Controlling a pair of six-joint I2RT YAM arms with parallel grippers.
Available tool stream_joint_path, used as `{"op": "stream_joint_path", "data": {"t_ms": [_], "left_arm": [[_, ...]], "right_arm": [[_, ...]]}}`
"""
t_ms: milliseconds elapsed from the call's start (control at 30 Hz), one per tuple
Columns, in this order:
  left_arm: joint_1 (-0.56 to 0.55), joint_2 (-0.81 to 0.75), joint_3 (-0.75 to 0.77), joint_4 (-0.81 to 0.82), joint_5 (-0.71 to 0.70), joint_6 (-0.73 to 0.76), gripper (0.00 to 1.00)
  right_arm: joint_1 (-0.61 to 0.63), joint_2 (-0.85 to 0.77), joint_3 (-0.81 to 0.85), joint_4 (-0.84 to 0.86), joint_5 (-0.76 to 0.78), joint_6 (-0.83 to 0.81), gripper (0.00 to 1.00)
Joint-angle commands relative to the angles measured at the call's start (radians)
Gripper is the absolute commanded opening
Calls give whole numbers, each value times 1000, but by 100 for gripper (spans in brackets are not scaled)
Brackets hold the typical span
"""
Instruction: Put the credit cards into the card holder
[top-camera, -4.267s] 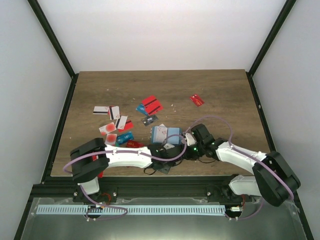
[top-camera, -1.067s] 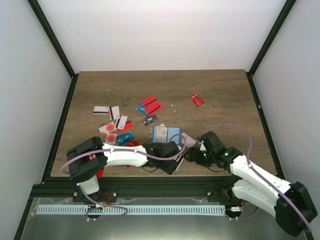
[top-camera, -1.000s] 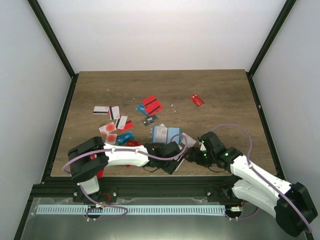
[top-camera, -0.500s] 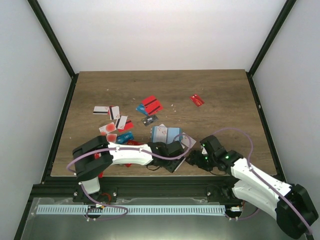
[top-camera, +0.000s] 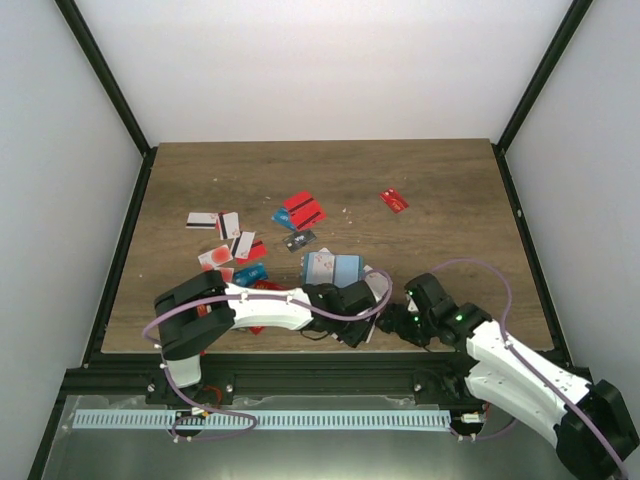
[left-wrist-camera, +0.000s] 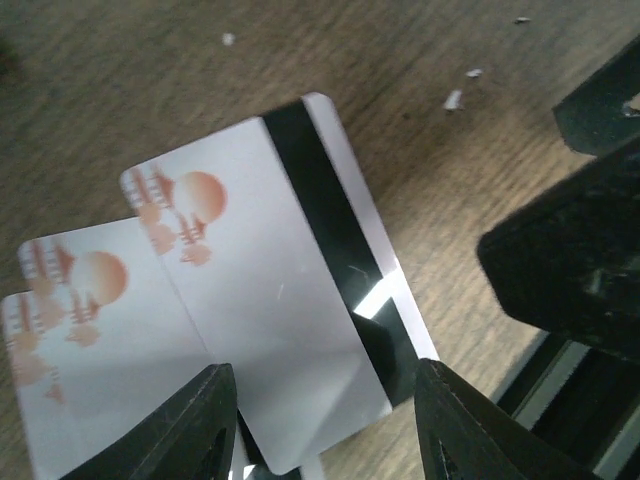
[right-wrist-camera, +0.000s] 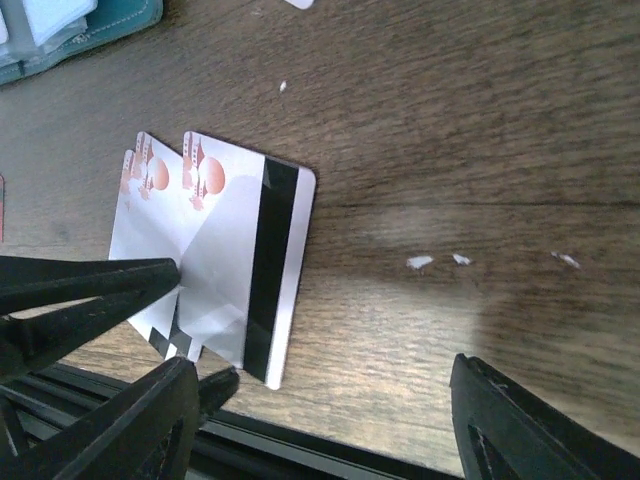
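Observation:
Three white credit cards (left-wrist-camera: 260, 290) with red marks lie overlapped near the table's front edge; the top one has a black stripe (right-wrist-camera: 268, 270). My left gripper (left-wrist-camera: 322, 400) stands open over them, left finger above the lower cards, right finger just past the top card's striped end, a small gap showing at the right finger. My right gripper (right-wrist-camera: 320, 430) is wide open just right of these cards, over bare wood. In the top view the two grippers, left (top-camera: 360, 318) and right (top-camera: 393, 322), nearly meet. The teal card holder (top-camera: 333, 268) lies open just behind them, and its edge (right-wrist-camera: 120, 22) shows in the right wrist view.
More credit cards lie scattered farther back: red ones (top-camera: 303, 210), a single red one (top-camera: 394, 200), white and black-striped ones (top-camera: 212, 221), and a cluster (top-camera: 235, 268) at the left. The black frame rail (right-wrist-camera: 330, 445) runs along the table's near edge. Small white flecks (right-wrist-camera: 440, 260) dot the wood.
My left gripper has slid right over the white cards. My right gripper has drawn back toward the near edge, staying wide open.

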Motion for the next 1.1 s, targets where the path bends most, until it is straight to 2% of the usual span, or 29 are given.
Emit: {"op": "stream_joint_path", "data": {"t_ms": [0, 200, 333, 433, 567, 733, 1067], "left_arm": [[-28, 41, 23, 26, 53, 34, 51], [-48, 73, 68, 44, 40, 64, 51], [-48, 95, 107, 31, -13, 73, 48], [-43, 57, 98, 21, -105, 44, 47], [-26, -23, 55, 52, -136, 15, 47], [32, -51, 38, 82, -93, 17, 47], [112, 75, 117, 99, 21, 65, 47]], "right_arm": [[6, -49, 15, -70, 2, 60, 71], [6, -91, 22, -132, 17, 110, 71], [6, -118, 29, -168, 84, 145, 71], [4, -144, 39, -178, 152, 158, 70], [2, -110, 25, -93, 124, 151, 68], [-24, -63, 23, -46, 124, 131, 66], [-117, -79, 47, -106, 145, 75, 66]]}}
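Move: The striped white card lies about 3 cm ahead of the left hand, 1 cm to its right and 2 cm below; other white cards lie some 4 cm left of it, partly underneath. The VIP card is roughly 14 cm ahead of the left hand and 4 cm right, the open card holder 18 cm ahead and 9 cm left. From the right hand the striped card is about 3 cm ahead, 5 cm left and 4 cm below. Left hand pushes the striped card's near end 3 cm right, then rises and goes 7 cm forward; right withdraws rightward. ##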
